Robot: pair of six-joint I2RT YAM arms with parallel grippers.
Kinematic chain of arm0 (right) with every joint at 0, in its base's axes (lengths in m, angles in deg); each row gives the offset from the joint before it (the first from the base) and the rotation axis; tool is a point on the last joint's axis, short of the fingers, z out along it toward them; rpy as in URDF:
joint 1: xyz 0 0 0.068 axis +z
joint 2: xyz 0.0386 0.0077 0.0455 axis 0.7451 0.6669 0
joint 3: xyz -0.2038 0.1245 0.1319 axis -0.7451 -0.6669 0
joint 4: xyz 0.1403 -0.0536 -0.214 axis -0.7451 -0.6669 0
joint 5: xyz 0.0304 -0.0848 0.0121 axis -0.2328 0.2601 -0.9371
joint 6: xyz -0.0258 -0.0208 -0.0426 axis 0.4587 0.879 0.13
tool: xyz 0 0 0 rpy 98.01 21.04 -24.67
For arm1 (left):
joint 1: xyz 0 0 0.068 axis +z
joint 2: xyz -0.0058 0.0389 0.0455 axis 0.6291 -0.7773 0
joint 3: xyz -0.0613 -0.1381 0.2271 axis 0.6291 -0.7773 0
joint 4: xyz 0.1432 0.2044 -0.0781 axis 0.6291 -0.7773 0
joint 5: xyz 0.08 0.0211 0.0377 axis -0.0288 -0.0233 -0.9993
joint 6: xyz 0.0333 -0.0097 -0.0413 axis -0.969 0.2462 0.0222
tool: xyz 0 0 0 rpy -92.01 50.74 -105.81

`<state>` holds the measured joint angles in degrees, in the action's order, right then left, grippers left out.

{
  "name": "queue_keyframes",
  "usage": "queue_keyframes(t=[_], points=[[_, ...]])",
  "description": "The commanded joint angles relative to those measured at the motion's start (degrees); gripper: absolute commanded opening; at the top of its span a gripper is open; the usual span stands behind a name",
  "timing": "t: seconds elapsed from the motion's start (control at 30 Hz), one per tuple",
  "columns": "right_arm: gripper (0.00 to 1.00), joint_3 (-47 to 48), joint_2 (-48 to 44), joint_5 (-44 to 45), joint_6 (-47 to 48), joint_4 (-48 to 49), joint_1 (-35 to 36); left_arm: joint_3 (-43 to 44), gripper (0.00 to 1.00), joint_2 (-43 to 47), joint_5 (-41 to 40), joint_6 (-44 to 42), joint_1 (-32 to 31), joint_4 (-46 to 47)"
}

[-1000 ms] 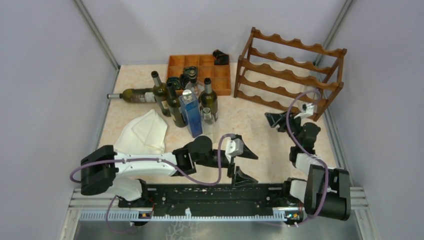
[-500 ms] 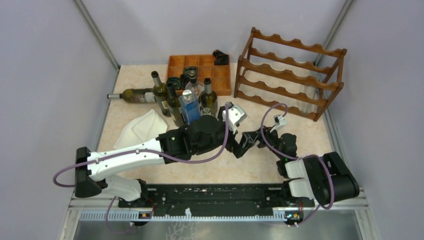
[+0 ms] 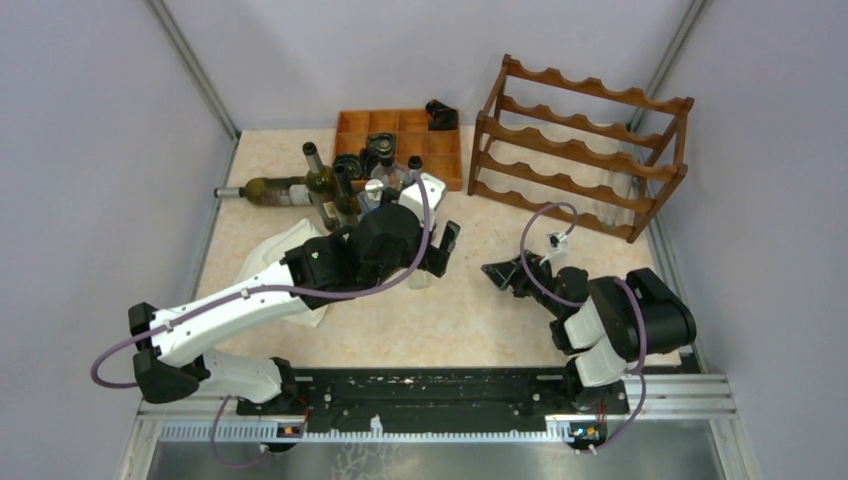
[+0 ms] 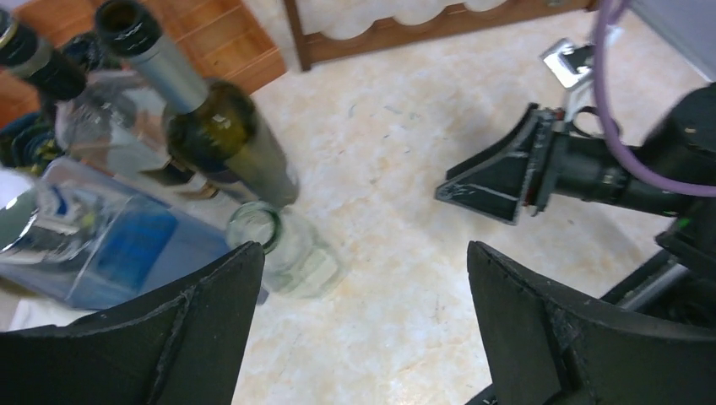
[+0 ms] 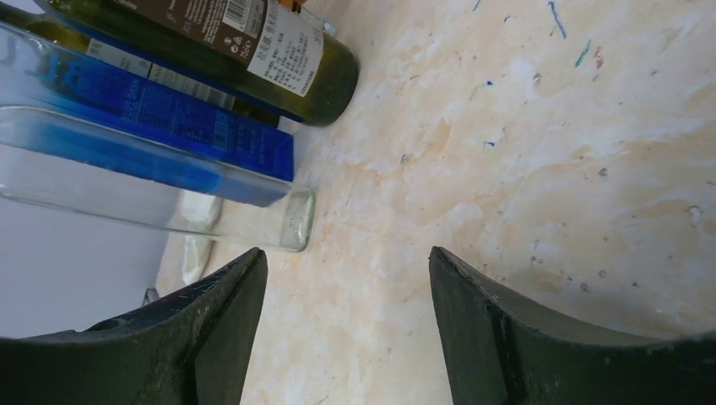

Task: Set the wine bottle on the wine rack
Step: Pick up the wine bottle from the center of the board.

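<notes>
Several green wine bottles stand in a cluster at the back left; one upright wine bottle (image 4: 221, 131) is just ahead and left of my left gripper (image 4: 363, 253), which is open and empty over bare table. In the top view this gripper (image 3: 440, 255) sits at the cluster's right edge and the arm hides part of it. Another wine bottle (image 3: 275, 188) lies on its side at the far left. My right gripper (image 3: 498, 272) is open and empty, low over the table, pointing left at a labelled wine bottle (image 5: 253, 38). The wine rack (image 3: 580, 150) stands at the back right with a clear glass bottle in it.
A square blue-and-clear bottle (image 5: 160, 118) and a small clear glass jar (image 4: 287, 249) stand beside the wine bottles. An orange-brown compartment tray (image 3: 395, 125) holds dark items at the back. A white cloth (image 3: 275, 262) lies under my left arm. Grey walls close both sides.
My left arm has swung from the front of the table back to the bottle cluster. My right gripper has come away from the rack, moving left toward the middle.
</notes>
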<state>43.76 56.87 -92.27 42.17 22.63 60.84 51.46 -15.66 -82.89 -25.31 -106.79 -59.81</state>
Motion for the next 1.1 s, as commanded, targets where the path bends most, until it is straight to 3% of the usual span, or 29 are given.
queue_keyframes(t=[0.0,0.2,0.27,0.3,0.57,1.07], points=[[0.70,-0.30,4.14,-4.42,-5.73,15.16,-0.83,-2.23,0.95,2.36,-2.13,3.70,4.12,-2.49],[0.79,-1.50,7.05,-8.20,-10.66,24.33,-4.29,-5.11,0.90,2.18,-1.96,4.05,8.28,1.93],[0.95,-1.49,7.13,-8.31,-10.76,24.40,-4.49,-5.45,0.89,1.05,-2.73,3.57,8.48,3.05],[0.98,-1.49,7.16,-8.23,-10.69,24.31,-4.51,-5.39,0.88,0.34,-3.55,3.43,8.55,3.22],[0.98,-1.50,7.37,-7.51,-10.24,24.36,-4.49,-5.22,0.76,-3.52,-4.96,3.33,9.01,5.05],[0.98,-1.49,6.58,-7.54,-10.07,24.50,-4.50,-5.38,0.64,-8.75,-4.53,2.36,9.81,5.66]])
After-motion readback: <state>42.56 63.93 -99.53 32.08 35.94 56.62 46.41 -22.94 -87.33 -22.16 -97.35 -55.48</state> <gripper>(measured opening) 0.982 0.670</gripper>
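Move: The clear glass wine bottle stands upright about 6 cm ahead of my left hand and 4 cm to its left, its middle some 19 cm below. The blue bottle is close by that wine bottle, 6 cm to its left and 4 cm farther out; the green bottle stands about 10 cm straight beyond it. From my right hand the wine bottle is about 13 cm to the left, 2 cm ahead, its middle roughly 4 cm higher. I swing my left hand forward and left towards the clear bottle's mouth, turning some 15 degrees counter-clockwise, then ease on forward and down, about 7 cm each way in all, drifting slightly back right. Its fingers narrow by about a third but stay open around the bottle's top. My right hand lifts about 1.5 cm, rolls its left side up 10 degrees and opens wide. ##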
